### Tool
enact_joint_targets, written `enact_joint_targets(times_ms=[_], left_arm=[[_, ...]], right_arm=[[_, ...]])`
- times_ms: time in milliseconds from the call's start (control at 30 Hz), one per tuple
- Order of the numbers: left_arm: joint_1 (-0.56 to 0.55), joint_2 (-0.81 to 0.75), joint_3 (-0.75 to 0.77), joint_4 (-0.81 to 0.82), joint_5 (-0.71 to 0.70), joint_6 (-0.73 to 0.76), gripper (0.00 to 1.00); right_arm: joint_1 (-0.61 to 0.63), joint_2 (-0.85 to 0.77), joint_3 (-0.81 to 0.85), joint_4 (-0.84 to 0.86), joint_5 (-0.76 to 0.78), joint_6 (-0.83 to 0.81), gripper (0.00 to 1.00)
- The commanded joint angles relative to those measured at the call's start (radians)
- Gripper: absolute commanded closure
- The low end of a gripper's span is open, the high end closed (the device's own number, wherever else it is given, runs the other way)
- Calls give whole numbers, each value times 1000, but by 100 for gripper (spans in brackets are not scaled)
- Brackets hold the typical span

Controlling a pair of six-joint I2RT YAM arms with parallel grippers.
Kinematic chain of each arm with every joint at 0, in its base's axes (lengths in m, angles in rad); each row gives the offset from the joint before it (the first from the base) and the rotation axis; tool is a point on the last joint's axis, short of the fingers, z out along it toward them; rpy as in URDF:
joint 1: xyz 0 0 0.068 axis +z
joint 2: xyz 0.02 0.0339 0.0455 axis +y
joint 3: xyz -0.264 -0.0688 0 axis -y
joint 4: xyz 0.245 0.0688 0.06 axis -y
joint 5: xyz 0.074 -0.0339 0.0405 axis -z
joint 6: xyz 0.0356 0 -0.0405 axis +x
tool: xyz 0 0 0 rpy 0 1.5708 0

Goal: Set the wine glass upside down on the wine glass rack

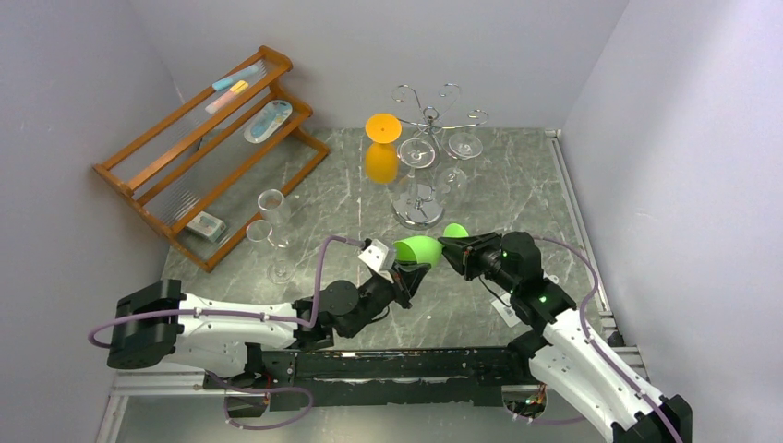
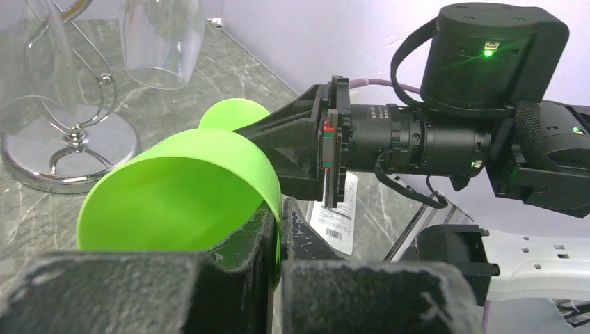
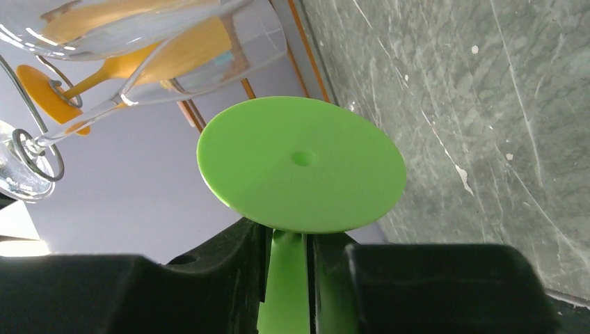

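A green wine glass lies on its side in the air between both arms, in front of the rack. My left gripper is shut on the rim of its bowl, one finger inside and one outside. My right gripper is closing on the stem just below the round foot, with a finger on each side. The wine glass rack, silver wire with curled arms, stands behind on its round chrome base.
An orange glass and two clear glasses hang upside down on the rack. A wooden tiered shelf stands at the back left, with clear glasses on the table beside it. A white label lies under the right arm.
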Motion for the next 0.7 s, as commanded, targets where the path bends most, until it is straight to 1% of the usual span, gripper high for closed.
enact_joint_targets(times_ms=[0, 100, 233, 267, 300, 400, 433, 500, 567, 633, 667], left_arm=[[-9, 9, 32, 82, 50, -17, 95], [-8, 12, 24, 92, 59, -34, 95], [-8, 13, 26, 70, 60, -58, 95], [-9, 10, 26, 58, 58, -70, 91], [-8, 5, 24, 45, 57, -80, 84], [-8, -19, 17, -22, 35, -131, 56], [-8, -30, 28, -75, 13, -167, 47], [-3, -60, 64, -238, 4, -237, 32], [1, -89, 98, -402, 21, -279, 22], [3, -129, 123, -511, 52, -326, 17], [4, -149, 129, -558, 65, -346, 15]], right_arm=[[6, 13, -23, 29, -18, 11, 75], [5, 27, -26, 54, -26, 9, 80], [6, 40, -8, 59, -24, -16, 96], [5, 38, -4, 58, -17, -25, 100], [5, 34, 1, 54, -3, -35, 100], [4, 19, 20, 27, 75, -99, 100], [4, 14, 24, 28, 105, -139, 100], [3, 11, 35, 43, 185, -240, 100], [2, 14, 44, 74, 252, -371, 100], [2, 24, 54, 97, 294, -500, 100], [2, 28, 60, 117, 317, -608, 100]])
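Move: The right hand's slightly parted fingers already straddle the green wine glass's stem; the glass's middle is about 2 cm to its left, 1 cm back and level. The clear glass on the wine glass rack hangs about 13 cm ahead, 1 cm right and 3 cm higher; the other clear glass is 12 cm ahead, 8 cm left, also 3 cm higher. For the left hand, still pinching the bowl wall, the middle lies 4 cm ahead, 2 cm right. The right fingers close and pinch the green glass's stem just above the bowl; only then do the left fingers open wide and let go of the bowl wall, that hand easing back about 1 cm as it tips down some 10 degrees. The right hand then takes the glass about 2 cm forward and 2 cm to its right, rolling its left side down and tilting up, nearly 20 degrees in all. ##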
